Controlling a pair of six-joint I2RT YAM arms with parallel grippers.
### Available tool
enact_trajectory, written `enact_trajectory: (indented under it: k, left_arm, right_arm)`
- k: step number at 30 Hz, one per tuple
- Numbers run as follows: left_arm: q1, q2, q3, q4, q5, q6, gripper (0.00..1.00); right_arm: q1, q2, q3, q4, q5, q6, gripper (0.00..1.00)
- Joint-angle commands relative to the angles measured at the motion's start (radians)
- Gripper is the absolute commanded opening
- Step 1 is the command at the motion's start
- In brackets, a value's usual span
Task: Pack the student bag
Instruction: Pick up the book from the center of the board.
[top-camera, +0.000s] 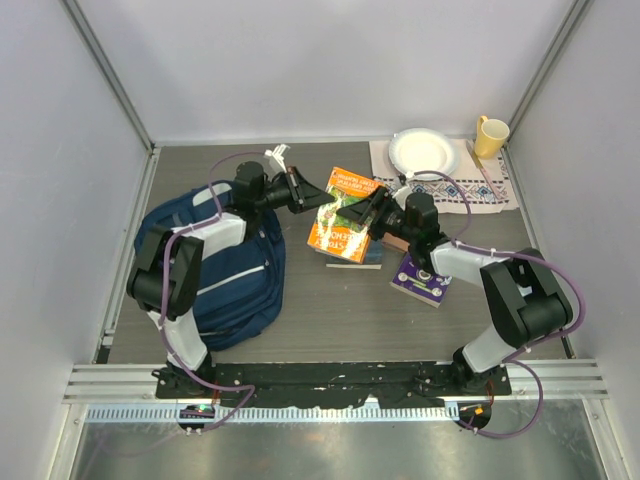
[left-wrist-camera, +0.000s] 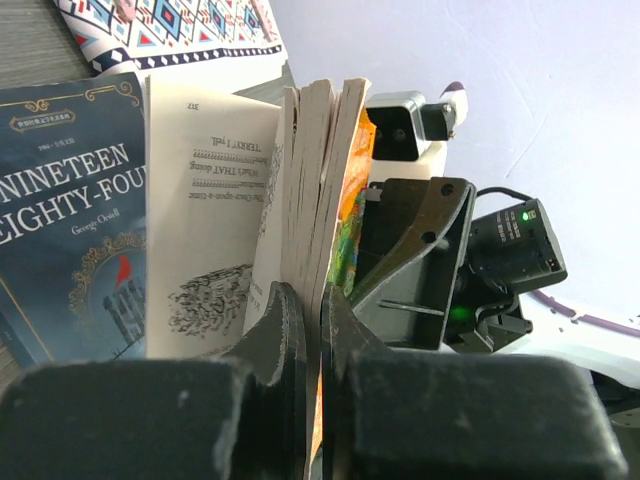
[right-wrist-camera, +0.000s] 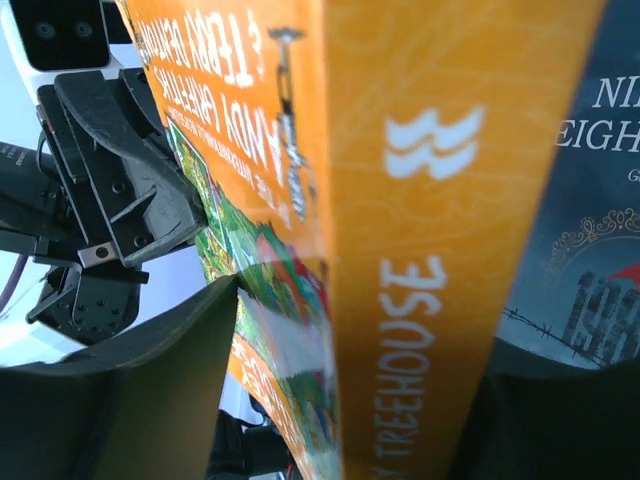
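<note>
The student bag (top-camera: 225, 270), navy blue with pale trim, lies on the table's left side under my left arm. Right of it, an orange paperback (top-camera: 345, 205) hangs tilted above the table between both grippers. My left gripper (top-camera: 318, 203) is shut on its cover and a few pages (left-wrist-camera: 313, 330), and the other pages fan open (left-wrist-camera: 200, 230). My right gripper (top-camera: 368, 215) is open, with its jaws wide on either side of the orange spine (right-wrist-camera: 400, 300). The tip of one of its fingers (right-wrist-camera: 150, 380) sits close against the front cover.
A dark blue book, Nineteen Eighty-Four (top-camera: 352, 258), lies flat under the lifted paperback. A purple book (top-camera: 422, 282) lies by my right arm. At the back right, a patterned cloth (top-camera: 490, 188) carries a white plate (top-camera: 425, 152) and a yellow cup (top-camera: 490, 137).
</note>
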Motion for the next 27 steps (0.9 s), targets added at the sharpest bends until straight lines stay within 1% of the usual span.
enact_trajectory:
  k: [1, 3, 4, 5, 6, 7, 8, 9, 10, 11, 12, 14, 17, 19, 20, 22, 23, 24, 25, 27]
  left_arm:
    - [-0.003, -0.016, 0.003, 0.157, 0.052, -0.063, 0.00]
    - [-0.002, -0.027, 0.000, 0.120, 0.035, -0.047, 0.00]
    - [0.000, -0.035, -0.001, 0.091, 0.023, 0.001, 0.00]
    - [0.001, -0.054, 0.000, 0.011, 0.009, 0.031, 0.00]
    - [0.001, -0.064, 0.005, -0.034, -0.022, 0.064, 0.00]
    - [0.001, -0.071, 0.015, -0.076, -0.033, 0.092, 0.00]
    - [0.001, -0.078, 0.022, -0.143, -0.039, 0.138, 0.00]
    - [0.001, -0.088, 0.029, -0.172, -0.045, 0.159, 0.10]
    - [0.001, -0.095, 0.043, -0.249, -0.069, 0.181, 0.20]
    - [0.001, -0.104, 0.049, -0.286, -0.094, 0.236, 0.30]
    - [0.001, -0.127, 0.051, -0.320, -0.112, 0.259, 0.51]
    - [0.001, -0.153, 0.052, -0.399, -0.177, 0.323, 0.70]
    - [0.001, -0.196, 0.051, -0.446, -0.214, 0.356, 0.81]
    - [0.001, -0.222, 0.046, -0.446, -0.220, 0.367, 0.84]
    - [0.001, -0.228, 0.045, -0.440, -0.208, 0.368, 0.86]
    - [0.000, -0.234, 0.043, -0.405, -0.182, 0.348, 0.88]
    - [0.001, -0.234, 0.045, -0.391, -0.153, 0.341, 0.88]
    - [0.001, -0.236, 0.040, -0.371, -0.136, 0.312, 0.88]
    - [0.001, -0.239, 0.034, -0.311, -0.120, 0.296, 0.88]
    - [0.001, -0.243, 0.025, -0.270, -0.090, 0.272, 0.91]
  right_arm:
    - [0.004, -0.036, -0.023, 0.101, 0.003, 0.030, 0.58]
    - [0.005, -0.059, -0.029, 0.091, 0.021, 0.013, 0.54]
    - [0.004, -0.072, -0.035, 0.068, 0.029, 0.001, 0.54]
    - [0.004, -0.099, -0.038, 0.049, 0.038, -0.012, 0.47]
    - [0.004, -0.111, -0.041, 0.035, 0.046, -0.023, 0.42]
    - [0.004, -0.122, -0.046, 0.022, 0.053, -0.042, 0.28]
    - [0.002, -0.136, -0.046, 0.015, 0.050, -0.049, 0.21]
    - [0.002, -0.141, -0.044, 0.015, 0.044, -0.053, 0.16]
    - [0.002, -0.147, -0.041, 0.021, 0.029, -0.058, 0.08]
    - [0.002, -0.150, -0.040, 0.021, 0.018, -0.064, 0.04]
    - [0.002, -0.161, -0.037, 0.025, 0.007, -0.067, 0.01]
    - [0.001, -0.171, -0.027, 0.035, -0.043, -0.076, 0.01]
    - [-0.005, -0.207, -0.029, 0.070, -0.112, -0.070, 0.01]
    - [-0.008, -0.225, -0.027, 0.116, -0.157, -0.058, 0.01]
    - [-0.008, -0.227, -0.027, 0.136, -0.210, -0.034, 0.01]
    - [-0.008, -0.221, -0.027, 0.236, -0.255, 0.011, 0.01]
    - [-0.008, -0.213, -0.026, 0.277, -0.305, 0.034, 0.01]
    - [-0.008, -0.205, -0.026, 0.354, -0.327, 0.084, 0.01]
    - [-0.008, -0.181, -0.026, 0.398, -0.351, 0.109, 0.01]
    - [-0.008, -0.152, -0.020, 0.519, -0.419, 0.190, 0.01]
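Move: The orange book is held by its page edge in the left gripper. Its middle is about 5 cm right and 2 cm back of the left hand, 2 cm below; from the right hand, whose open fingers straddle the spine, it is some 2 cm left, level. Nineteen Eighty-Four lies on the table roughly 15 cm below the right hand, 3 cm ahead and 2 cm right. The tan wallet, equally low, is about 14 cm right and 3 cm ahead. Close the right gripper on the orange book's spine while the left keeps pinching the page edge and sinks about 2 cm. Once the right has its grip, spread the left fingers wide, shift them some 3 cm left and bring them back up; carry the book up about 7 cm and back 5 cm with the right, turning it slightly counter-clockwise. ##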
